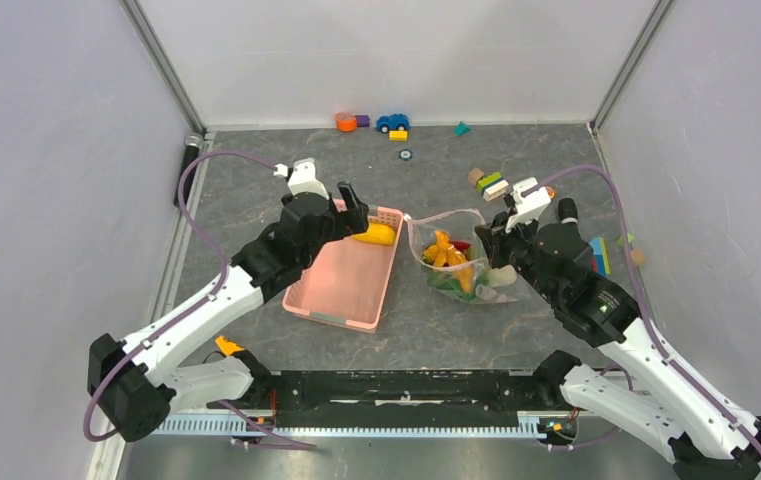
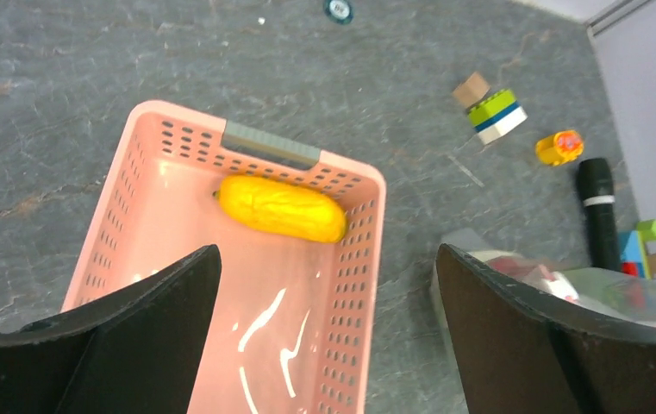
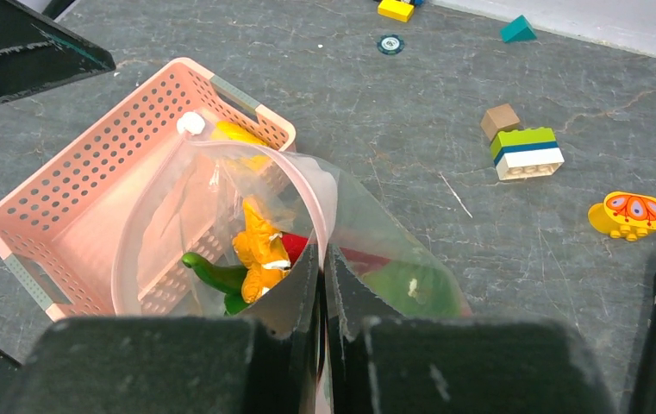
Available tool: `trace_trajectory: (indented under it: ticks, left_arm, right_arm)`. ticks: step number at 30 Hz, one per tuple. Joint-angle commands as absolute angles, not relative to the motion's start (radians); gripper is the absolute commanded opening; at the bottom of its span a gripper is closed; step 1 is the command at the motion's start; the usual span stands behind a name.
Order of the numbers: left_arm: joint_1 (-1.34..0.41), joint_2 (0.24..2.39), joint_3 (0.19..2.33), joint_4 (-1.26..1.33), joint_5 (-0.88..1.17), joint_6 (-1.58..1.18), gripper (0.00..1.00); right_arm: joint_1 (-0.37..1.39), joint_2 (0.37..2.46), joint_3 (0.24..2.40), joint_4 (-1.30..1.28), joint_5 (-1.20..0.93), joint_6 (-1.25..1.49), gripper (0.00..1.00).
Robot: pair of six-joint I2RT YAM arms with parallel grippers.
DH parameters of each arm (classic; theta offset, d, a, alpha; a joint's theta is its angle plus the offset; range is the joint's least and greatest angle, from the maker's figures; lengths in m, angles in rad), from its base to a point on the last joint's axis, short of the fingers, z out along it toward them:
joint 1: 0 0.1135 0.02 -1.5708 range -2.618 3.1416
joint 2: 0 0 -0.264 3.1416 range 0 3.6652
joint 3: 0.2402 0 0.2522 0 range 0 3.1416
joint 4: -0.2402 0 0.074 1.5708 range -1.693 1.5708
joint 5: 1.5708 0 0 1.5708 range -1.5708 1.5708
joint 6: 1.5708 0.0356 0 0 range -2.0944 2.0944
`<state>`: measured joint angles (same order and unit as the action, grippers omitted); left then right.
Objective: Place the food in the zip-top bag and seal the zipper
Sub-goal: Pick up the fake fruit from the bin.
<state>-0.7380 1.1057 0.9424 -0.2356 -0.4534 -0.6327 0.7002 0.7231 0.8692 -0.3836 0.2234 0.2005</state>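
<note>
The zip-top bag (image 1: pixel 453 262) lies right of the pink basket (image 1: pixel 316 300), its mouth standing open. My right gripper (image 3: pixel 322 255) is shut on the bag's near rim, holding it up. Inside the bag are orange pieces (image 3: pixel 259 247), a green piece (image 3: pixel 210 272) and something red. The zipper's white slider (image 3: pixel 191 123) sits at the far end of the rim. One yellow food piece (image 2: pixel 283 208) lies at the far end of the basket (image 2: pixel 354 259). My left gripper (image 2: pixel 326 259) hangs open above the basket, nothing between its fingers.
Building blocks (image 1: pixel 490 183), a blue toy car (image 1: pixel 392 122) and an orange toy (image 1: pixel 346 121) lie scattered toward the back wall. More blocks (image 1: pixel 601 255) sit at the right. In the left wrist view a black cylinder (image 2: pixel 598 210) lies beside the bag.
</note>
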Motion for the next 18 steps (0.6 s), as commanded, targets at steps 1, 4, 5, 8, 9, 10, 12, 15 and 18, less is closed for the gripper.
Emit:
trace_trajectory:
  ticks: [1,4,5,8,9,10,12,15,18]
  left_arm:
    - [-0.667,1.142,0.905,-0.224,-0.258,-0.475,1.00]
    - [-0.650,1.199,0.869,-0.177,-0.145,-0.137,1.00]
    - [-0.644,1.217,0.862,-0.160,-0.142,-0.077,1.00]
    - [-0.606,1.281,0.861,-0.112,-0.096,-0.008,1.00]
    - [-0.587,1.308,0.864,-0.090,-0.066,-0.005,1.00]
    - [-0.569,1.339,0.874,-0.082,-0.052,-0.014,1.00]
    - [-0.543,1.404,0.920,-0.107,-0.027,-0.044,1.00]
    - [-0.529,1.498,0.982,-0.136,0.038,-0.062,1.00]
    - [-0.528,1.583,1.034,-0.143,0.061,-0.044,1.00]
  right_arm:
    - [0.701,0.737,0.907,-0.371,0.241,0.164,0.08]
    - [0.702,0.751,0.904,-0.378,0.240,0.148,0.08]
    - [0.702,0.755,0.902,-0.380,0.239,0.145,0.08]
    - [0.701,0.767,0.902,-0.385,0.236,0.139,0.08]
    - [0.702,0.770,0.902,-0.387,0.236,0.136,0.08]
    - [0.702,0.769,0.902,-0.389,0.236,0.133,0.08]
    - [0.701,0.763,0.898,-0.390,0.243,0.131,0.09]
    - [0.702,0.754,0.891,-0.390,0.241,0.131,0.09]
    - [0.701,0.751,0.890,-0.390,0.246,0.125,0.09]
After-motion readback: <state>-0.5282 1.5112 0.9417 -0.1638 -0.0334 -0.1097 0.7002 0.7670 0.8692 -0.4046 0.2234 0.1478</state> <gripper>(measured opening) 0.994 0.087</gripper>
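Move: The yellow fake fruit lies in the far right corner of the bin, about 10 cm ahead of the left hand, 3 cm to its right and some 21 cm below. The bin's middle is about 2 cm ahead and 2 cm left of that hand. The open bag stands roughly 18 cm to its right and 2 cm ahead. From the right hand the yellow fruit is about 17 cm ahead, 15 cm left and 25 cm below. The right fingers keep their pinch on the bag's rim and ease down a couple of centimetres. The empty left hand drops about 15 cm over the bin towards the yellow fruit, mostly straight down at first, then also edging some 4 cm forward. It swings clockwise, rolls its left side up and tips further down, with its fingers staying wide open. ##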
